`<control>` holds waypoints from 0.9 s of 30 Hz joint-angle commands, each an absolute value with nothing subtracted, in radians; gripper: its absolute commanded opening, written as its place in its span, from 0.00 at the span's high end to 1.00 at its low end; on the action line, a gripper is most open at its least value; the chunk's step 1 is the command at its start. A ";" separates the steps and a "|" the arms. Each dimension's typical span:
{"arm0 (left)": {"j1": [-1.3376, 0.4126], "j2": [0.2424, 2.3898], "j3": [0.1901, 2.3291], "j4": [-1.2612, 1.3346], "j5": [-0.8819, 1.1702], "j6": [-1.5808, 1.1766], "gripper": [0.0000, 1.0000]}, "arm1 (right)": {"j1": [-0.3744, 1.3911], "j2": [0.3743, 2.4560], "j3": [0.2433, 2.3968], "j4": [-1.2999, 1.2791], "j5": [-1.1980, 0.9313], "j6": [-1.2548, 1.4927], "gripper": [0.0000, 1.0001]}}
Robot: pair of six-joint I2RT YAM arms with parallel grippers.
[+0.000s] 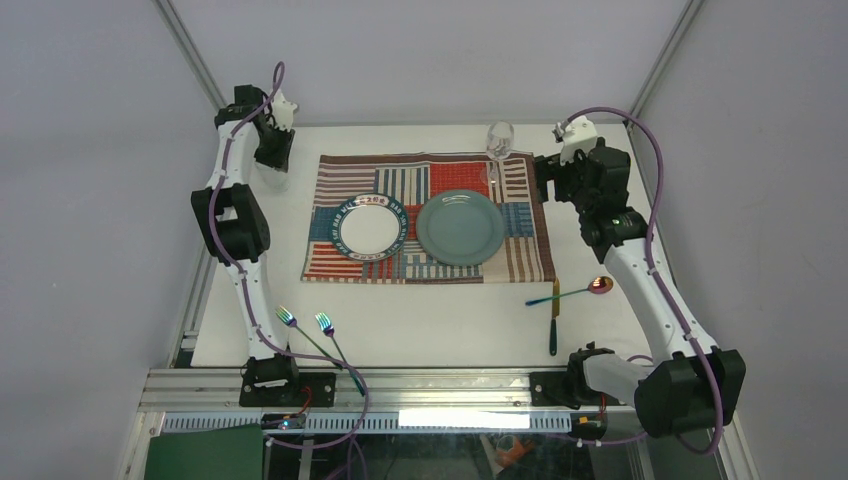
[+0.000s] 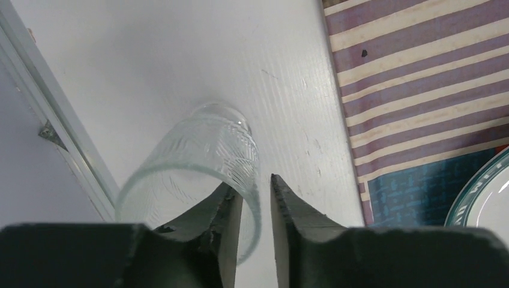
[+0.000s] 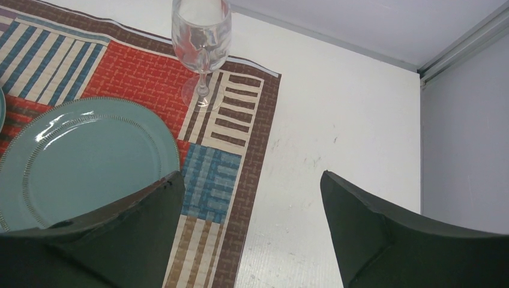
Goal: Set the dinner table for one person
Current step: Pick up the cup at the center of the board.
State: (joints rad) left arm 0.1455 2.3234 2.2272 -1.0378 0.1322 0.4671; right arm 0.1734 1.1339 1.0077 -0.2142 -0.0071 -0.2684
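The dinner table point(image 1: 430, 325) is a white top carrying a striped patchwork placemat point(image 1: 430, 170). My left gripper point(image 2: 252, 182) hangs at the far left over a clear ribbed tumbler point(image 2: 198, 162). One finger is inside the glass and the other outside, with the rim wall between them and a narrow gap still showing. My right gripper point(image 3: 251, 174) stands wide open and empty above the mat's right edge point(image 3: 222, 180), near a wine glass point(image 3: 201, 36) and a teal plate point(image 3: 84, 162).
A white plate with a blue rim point(image 1: 369, 227) sits left of the teal plate point(image 1: 460, 227) on the mat. Two forks point(image 1: 287, 317) lie near the front left. A spoon point(image 1: 598, 286) and a knife point(image 1: 553, 320) lie at front right. An aluminium rail point(image 2: 66, 138) runs close beside the tumbler.
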 commanded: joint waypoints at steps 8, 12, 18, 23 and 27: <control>0.146 2.267 2.210 -1.008 0.061 0.460 1.00 | 0.169 1.107 0.993 -0.138 -0.014 -0.265 0.14; 0.134 2.245 2.254 -1.003 0.028 0.452 1.00 | 0.169 1.106 0.984 -0.138 -0.015 -0.262 0.15; 0.063 2.151 2.241 -1.015 0.020 0.481 1.00 | 0.169 1.113 0.986 -0.134 -0.021 -0.256 0.15; -0.016 2.091 2.212 -1.017 0.096 0.442 1.00 | 0.169 1.123 0.987 -0.136 -0.025 -0.253 0.15; -0.049 2.085 2.223 -1.011 0.183 0.396 1.00 | 0.169 1.113 0.976 -0.137 -0.017 -0.259 0.16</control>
State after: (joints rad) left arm -0.0204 2.1963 2.1948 -1.0527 0.0826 0.4465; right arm 0.1734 1.1343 0.9733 -0.1989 -0.0154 -0.2634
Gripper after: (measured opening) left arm 0.085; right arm 0.847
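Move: The cup stands upright just left of the left hand, its middle some 4 cm to the left and 4 cm below, with the wall's right side between the half-closed fingers. The white plate lies about 21 cm to the right and 10 cm back, the placemat's middle about 35 cm right and 8 cm back, both some 9 cm below. From the right hand the cup is about 62 cm left, 14 cm ahead and 20 cm below. The left fingers close, pinching the cup's right wall, then carry it right about 8 cm and up 5. ##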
